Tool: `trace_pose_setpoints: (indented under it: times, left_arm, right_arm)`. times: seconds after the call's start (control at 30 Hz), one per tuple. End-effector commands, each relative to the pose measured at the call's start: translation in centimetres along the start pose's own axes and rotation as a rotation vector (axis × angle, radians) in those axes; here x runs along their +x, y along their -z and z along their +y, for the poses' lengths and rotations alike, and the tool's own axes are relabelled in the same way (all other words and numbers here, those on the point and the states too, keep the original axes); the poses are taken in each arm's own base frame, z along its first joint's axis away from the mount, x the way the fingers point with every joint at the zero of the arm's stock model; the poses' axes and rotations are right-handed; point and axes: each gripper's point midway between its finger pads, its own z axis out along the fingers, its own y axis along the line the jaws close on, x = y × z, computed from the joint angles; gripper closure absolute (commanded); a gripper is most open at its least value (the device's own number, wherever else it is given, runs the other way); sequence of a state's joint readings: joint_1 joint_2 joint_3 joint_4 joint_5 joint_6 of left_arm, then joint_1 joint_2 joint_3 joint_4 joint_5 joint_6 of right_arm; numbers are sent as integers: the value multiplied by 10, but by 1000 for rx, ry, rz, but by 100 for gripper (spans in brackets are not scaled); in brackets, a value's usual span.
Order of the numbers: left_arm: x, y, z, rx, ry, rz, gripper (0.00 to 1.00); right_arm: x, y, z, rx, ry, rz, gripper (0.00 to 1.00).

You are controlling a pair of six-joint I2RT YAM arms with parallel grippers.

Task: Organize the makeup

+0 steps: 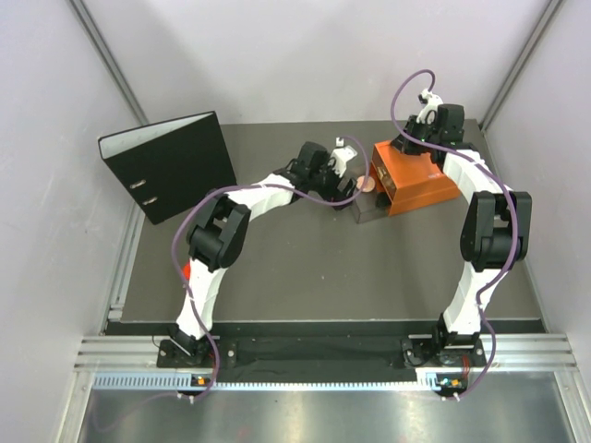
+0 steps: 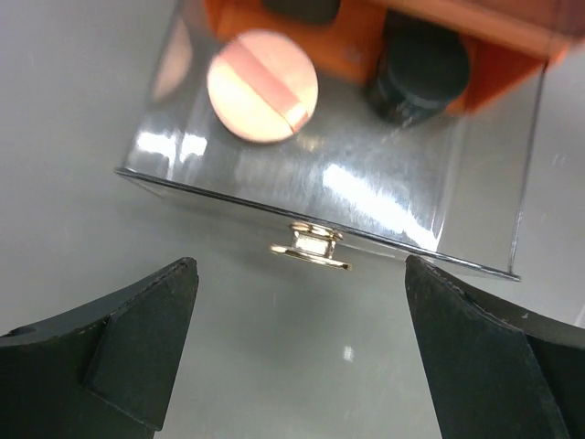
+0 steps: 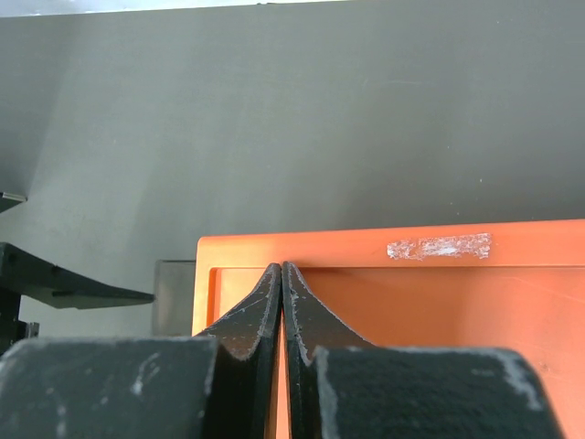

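A clear drawer (image 2: 274, 174) stands pulled out of the orange box (image 2: 512, 37), its gold handle (image 2: 311, 247) facing my left gripper. In the drawer lie two pieces of the makeup: a round pink-tan compact (image 2: 262, 85) and a small black round jar (image 2: 418, 73). My left gripper (image 2: 300, 274) is open, a little short of the handle, with nothing between its fingers. In the top view the left gripper (image 1: 347, 191) sits beside the compact (image 1: 367, 185). My right gripper (image 3: 281, 268) is shut and empty, its tips over the orange box's top (image 3: 439, 293).
A black ring binder (image 1: 171, 166) stands upright at the back left of the dark mat. The orange box (image 1: 417, 180) sits at the back right, the drawer (image 1: 371, 210) jutting out to its left. A small red object (image 1: 186, 270) shows behind the left arm.
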State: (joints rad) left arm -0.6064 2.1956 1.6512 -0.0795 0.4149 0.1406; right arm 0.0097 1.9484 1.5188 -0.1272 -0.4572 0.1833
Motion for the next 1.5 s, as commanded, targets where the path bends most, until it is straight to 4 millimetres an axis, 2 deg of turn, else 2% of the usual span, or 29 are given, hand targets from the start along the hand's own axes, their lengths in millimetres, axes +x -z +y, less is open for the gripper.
trace_pose_setpoints:
  times: [0.0,0.13,0.2,0.3,0.47,0.57,0.83,0.9,1.03,1.2,1.33,1.47]
  left_arm:
    - [-61,-13,-14,47,-36,-161,1]
    - [-74,-37,-25,80,-51,-192,1]
    - [-73,-47,-27,92,-18,-207,1]
    - [-81,-58,-31,111,-14,-243,1]
    - [-99,-61,-33,109,-49,-314,1]
    - [-103,-65,-38,128,-26,-336,1]
    - [-95,-83,-62,193,-40,-331,1]
    - [-95,-81,-63,188,-41,-330,1]
    - [-103,-70,-52,147,-61,-350,1]
    - [-135,-35,-36,45,-142,-468,1]
    - [-141,-7,-25,-9,-158,-506,1]
    - [-137,1,-17,-30,-146,-493,1]
  right_arm:
    - [192,18,-45,183,-207,575,100]
    - [194,19,-45,182,-209,575,100]
    - [196,20,-44,181,-212,578,100]
    - [198,21,-42,177,-211,579,100]
    - [200,24,-43,178,-213,581,100]
    - [201,24,-43,179,-214,582,100]
    - [197,24,-44,181,-213,577,100]
    - [197,24,-43,180,-211,579,100]
    - [198,25,-43,182,-212,578,100]
    - [202,26,-44,182,-214,584,100]
    - [204,27,-44,185,-219,586,100]
    - [204,25,-44,184,-221,586,100]
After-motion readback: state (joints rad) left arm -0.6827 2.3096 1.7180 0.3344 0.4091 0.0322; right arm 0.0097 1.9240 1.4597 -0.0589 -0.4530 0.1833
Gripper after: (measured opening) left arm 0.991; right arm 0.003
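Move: The lower drawer's gold knob lies between and just beyond the left hand's open fingertips, about 3 cm right, 1 cm ahead and 1 cm lower. In the open drawer, the powder puff is some 4 cm right and 4 cm ahead of that hand, the black jar 8 cm right and level with it; the orange cabinet's middle is about 16 cm right, 6 cm ahead. From the right hand the knob is roughly 12 cm back, 11 cm left and 9 cm below. The left hand's open fingers push the lower drawer some 10 cm right into the cabinet, then retreat left. ##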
